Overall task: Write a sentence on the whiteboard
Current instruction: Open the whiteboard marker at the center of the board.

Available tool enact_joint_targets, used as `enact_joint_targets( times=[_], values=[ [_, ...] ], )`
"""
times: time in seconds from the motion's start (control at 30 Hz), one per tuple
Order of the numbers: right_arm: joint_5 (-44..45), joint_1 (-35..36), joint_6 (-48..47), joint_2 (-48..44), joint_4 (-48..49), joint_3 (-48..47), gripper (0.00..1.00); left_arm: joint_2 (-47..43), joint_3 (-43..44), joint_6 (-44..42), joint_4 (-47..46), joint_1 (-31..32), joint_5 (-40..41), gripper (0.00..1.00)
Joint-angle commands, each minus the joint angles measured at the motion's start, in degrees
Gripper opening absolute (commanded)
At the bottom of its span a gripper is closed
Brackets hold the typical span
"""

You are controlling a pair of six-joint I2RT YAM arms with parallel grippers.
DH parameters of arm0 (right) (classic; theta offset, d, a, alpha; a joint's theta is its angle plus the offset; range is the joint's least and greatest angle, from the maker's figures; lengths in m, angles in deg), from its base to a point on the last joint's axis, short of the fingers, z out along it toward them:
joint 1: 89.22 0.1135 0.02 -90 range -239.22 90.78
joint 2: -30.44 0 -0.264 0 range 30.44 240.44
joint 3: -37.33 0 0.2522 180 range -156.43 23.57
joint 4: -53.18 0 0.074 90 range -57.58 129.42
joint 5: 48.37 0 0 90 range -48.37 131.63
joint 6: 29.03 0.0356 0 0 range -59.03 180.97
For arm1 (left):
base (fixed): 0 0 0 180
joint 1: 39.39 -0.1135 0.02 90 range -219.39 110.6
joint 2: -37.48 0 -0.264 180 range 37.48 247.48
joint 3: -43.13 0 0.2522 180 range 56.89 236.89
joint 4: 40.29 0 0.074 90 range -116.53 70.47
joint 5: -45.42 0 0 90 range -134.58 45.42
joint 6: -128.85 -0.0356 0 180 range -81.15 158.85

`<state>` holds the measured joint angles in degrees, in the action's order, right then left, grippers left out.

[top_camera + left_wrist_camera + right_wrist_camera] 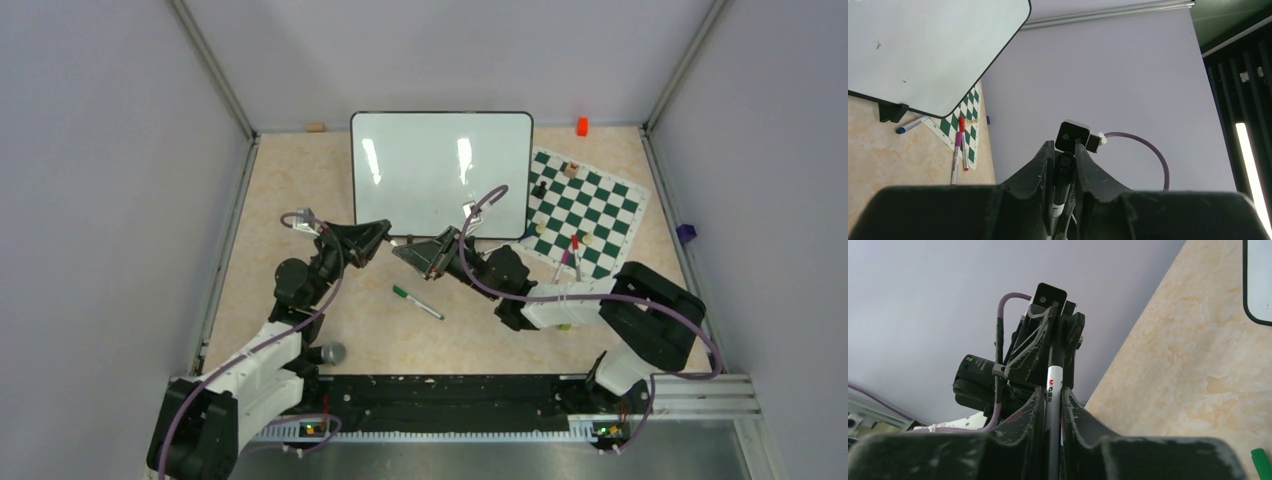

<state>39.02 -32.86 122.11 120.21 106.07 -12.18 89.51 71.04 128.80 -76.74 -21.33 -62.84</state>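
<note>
The whiteboard (440,170) stands at the back on small black feet, and its face is blank. No sentence shows on it. Its lower corner appears in the left wrist view (923,50), and an edge of the whiteboard (1260,280) in the right wrist view. My two grippers meet tip to tip in front of the board. The left gripper (380,234) (1064,150) is shut on the dark end of a marker (1064,167). The right gripper (404,253) (1052,392) is shut on the marker's white barrel (1053,382).
A green marker (417,303) (1262,460) lies on the table below the grippers. The green-and-white chess mat (590,205) (968,122) lies right of the board, with a few pieces and red and purple markers (572,258) (961,142). A blue marker (910,125) lies under the board's edge. An orange block (582,126) sits at the back.
</note>
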Motion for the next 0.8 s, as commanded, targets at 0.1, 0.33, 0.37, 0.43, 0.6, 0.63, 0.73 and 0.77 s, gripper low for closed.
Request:
enact_joint_targets(
  times=[0.1, 0.33, 0.37, 0.43, 0.6, 0.63, 0.73, 0.77],
  values=[
    [-0.56, 0.75, -0.15, -0.03, 4.29, -1.08, 0.31, 1.49, -0.74, 3.96, -9.07, 0.48, 0.77, 0.00],
    [1.23, 0.72, 0.18, -0.78, 11.45, 2.45, 0.32, 0.92, -1.99, 4.69, -11.65, 0.63, 4.42, 0.00],
    [1.21, 0.71, -0.11, -1.08, 10.58, 2.25, 0.32, 0.72, -2.04, 4.79, -11.66, 0.63, 4.73, 0.00],
    [1.22, 0.73, -0.30, -1.71, 9.07, 1.99, 0.33, 0.26, -2.16, 4.70, -11.54, 0.65, 5.61, 0.00],
    [1.61, 0.76, -0.53, -2.92, 7.27, 2.76, 0.39, -1.02, -1.66, 3.35, -9.38, 0.63, 7.11, 0.00],
    [1.40, 0.74, -0.55, -3.13, 7.19, 3.00, 0.41, -1.24, -1.47, 3.19, -8.62, 0.61, 7.34, 0.00],
    [0.87, 0.76, -0.41, -3.38, 7.73, 3.53, 0.39, -2.00, -0.78, 3.38, -5.05, 0.66, 7.90, 0.00],
    [0.48, 0.69, -0.46, -3.32, 7.66, 3.32, 0.37, -1.97, -0.56, 3.49, -4.87, 0.61, 7.75, 0.00]
  ],
)
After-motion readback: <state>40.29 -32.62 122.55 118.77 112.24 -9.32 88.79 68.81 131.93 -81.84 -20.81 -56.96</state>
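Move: The marker is held by both hands. Its middle lies some 4 cm back and 4 cm to the right of the left hand, which pinches the black cap end, and practically at the right hand's finger pads, about level with both hands. The green marker lies on the table about 22 cm below the right hand, some 2 cm back and 2 cm to its right. From the left hand, the whiteboard's middle is roughly 22 cm ahead, 12 cm right and 10 cm lower. The right hand lets go of the marker's white barrel, its fingers opening from nearly shut to about two fifths wide while it rises some 2 cm, then eases about 1 cm to the right, away from the left hand. The left hand keeps its pinch on the black cap and, after a short hold, draws about 1.5 cm left and 1 cm up with a slight roll of some 5 degrees, its left side dipping, so the gap between the hands widens. ##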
